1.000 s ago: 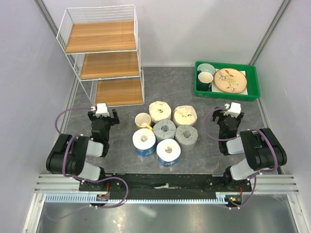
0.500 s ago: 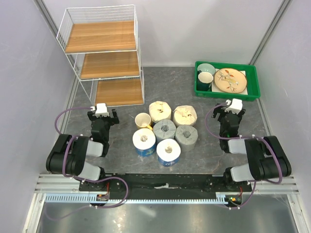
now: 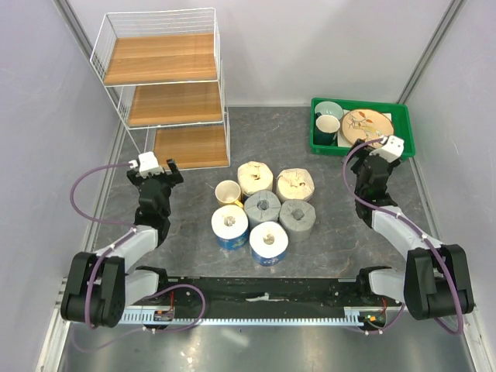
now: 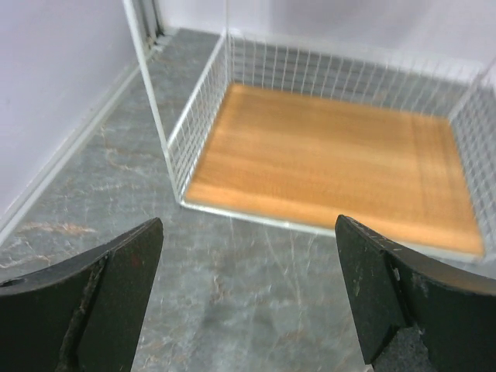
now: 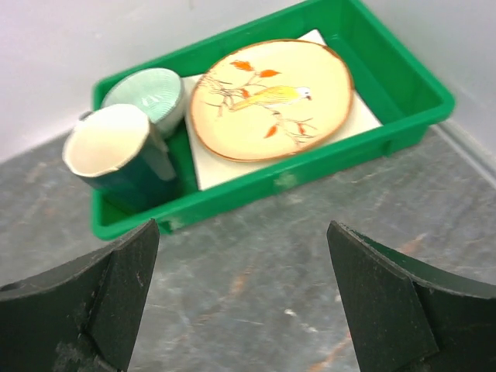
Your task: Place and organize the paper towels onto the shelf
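Observation:
The paper towels stand in a cluster mid-table: two cream rolls [image 3: 255, 177] [image 3: 295, 184], two grey rolls [image 3: 263, 207] [image 3: 297, 216] and two white-and-blue rolls [image 3: 230, 225] [image 3: 269, 242]. The shelf [image 3: 174, 93], a white wire rack with three stepped wooden tiers, stands at the back left. My left gripper [image 3: 155, 172] is open and empty, left of the rolls, facing the lowest tier [image 4: 333, 163] just ahead of its fingers. In the left wrist view that gripper [image 4: 248, 232] frames bare floor. My right gripper [image 3: 374, 155] [image 5: 242, 232] is open and empty, right of the rolls.
A yellow mug [image 3: 228, 191] sits against the rolls' left side. The green tray [image 5: 287, 182] lies just ahead of the right gripper, holding a painted plate [image 5: 271, 97], a dark green mug [image 5: 116, 151] and a pale bowl [image 5: 147, 89]. Walls close in left, right and behind.
Both arms have stretched forward. The left gripper has moved up and left toward the shelf's lowest tier, the right gripper up and right toward the green tray. The rolls have not moved.

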You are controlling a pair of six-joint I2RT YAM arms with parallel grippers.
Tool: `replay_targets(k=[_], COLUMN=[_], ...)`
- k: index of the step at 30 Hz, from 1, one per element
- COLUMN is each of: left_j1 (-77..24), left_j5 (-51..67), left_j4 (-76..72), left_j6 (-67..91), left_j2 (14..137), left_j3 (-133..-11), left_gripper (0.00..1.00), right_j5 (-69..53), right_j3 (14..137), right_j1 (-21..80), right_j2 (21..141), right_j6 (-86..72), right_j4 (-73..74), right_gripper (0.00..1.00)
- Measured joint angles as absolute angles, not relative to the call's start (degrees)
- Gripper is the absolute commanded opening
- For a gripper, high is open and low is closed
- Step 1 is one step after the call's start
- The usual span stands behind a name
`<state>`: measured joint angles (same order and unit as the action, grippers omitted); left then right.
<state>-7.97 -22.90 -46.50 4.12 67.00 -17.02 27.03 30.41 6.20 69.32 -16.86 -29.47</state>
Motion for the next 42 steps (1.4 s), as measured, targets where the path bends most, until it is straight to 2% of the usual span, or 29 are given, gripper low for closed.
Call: replay_targets(k=[8, 15, 19, 27, 39, 42], left_j1=[-8.0, -8.3, -12.5, -24.3, -37.5, -39.9], left_j5=[-23.1, -14.5, -10.7, -9.3, -12.4, -14.0], left_j4=[-33.7, -25.7, -22.3, -16.0, -8.8, -7.3], left_j6=[12.3, 20.1, 22.0, 22.0, 21.4, 20.9], left_j2=[58.7, 54.5, 55.0, 65.1, 80.2, 82.5], left_j3=[-20.3, -21.0, -23.8, -37.2, -49.3, -51.1], left_gripper=[0.99, 0.99, 0.99, 0.99, 0.99, 0.97], right_j5=[21.5, 15.4, 12.7, 9.9, 8.6, 8.6], right_j3=[34.7, 41.6, 43.3, 42.7, 40.5, 40.5], right_j1=[6.4, 6.6, 6.7, 6.7, 6.7, 6.7], right_j2=[68.7, 69.1, 68.9, 63.6, 59.9, 59.8], right_j6=[-23.4, -26.6, -27.6, -28.8, -28.6, -28.5], right_j4=[-18.1, -7.3, -3.8, -0.2, 3.0, 3.7], right_gripper=[0.98, 0.98, 0.98, 0.98, 0.98, 0.98])
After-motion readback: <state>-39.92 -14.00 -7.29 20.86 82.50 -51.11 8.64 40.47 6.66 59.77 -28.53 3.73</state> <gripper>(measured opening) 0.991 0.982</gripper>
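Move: The nearer cream-wrapped paper towel roll, the one on the left, stands some 30 cm to the left hand's right, about 2 cm farther out and 12 cm lower. Its twin stands 12 cm to the right of it and 3 cm nearer the base; a grey roll sits 9 cm back and 2 cm right of it; the beige mug is 6 cm back and 8 cm left of it. From the right hand, that twin roll lies about 23 cm left, 8 cm back and 14 cm lower. Towards the left cream-wrapped roll the left hand sweeps some 27 cm to the right from in front of the shelf, rising about 5 cm on the way and then sinking 4, turning about 35 degrees clockwise and tipping down, fingers wide open. Towards the twin roll the open right hand leaves the green tray, shifting about 6 cm left, then 3 cm back, turning 15 degrees counter-clockwise and tipping down a little. ##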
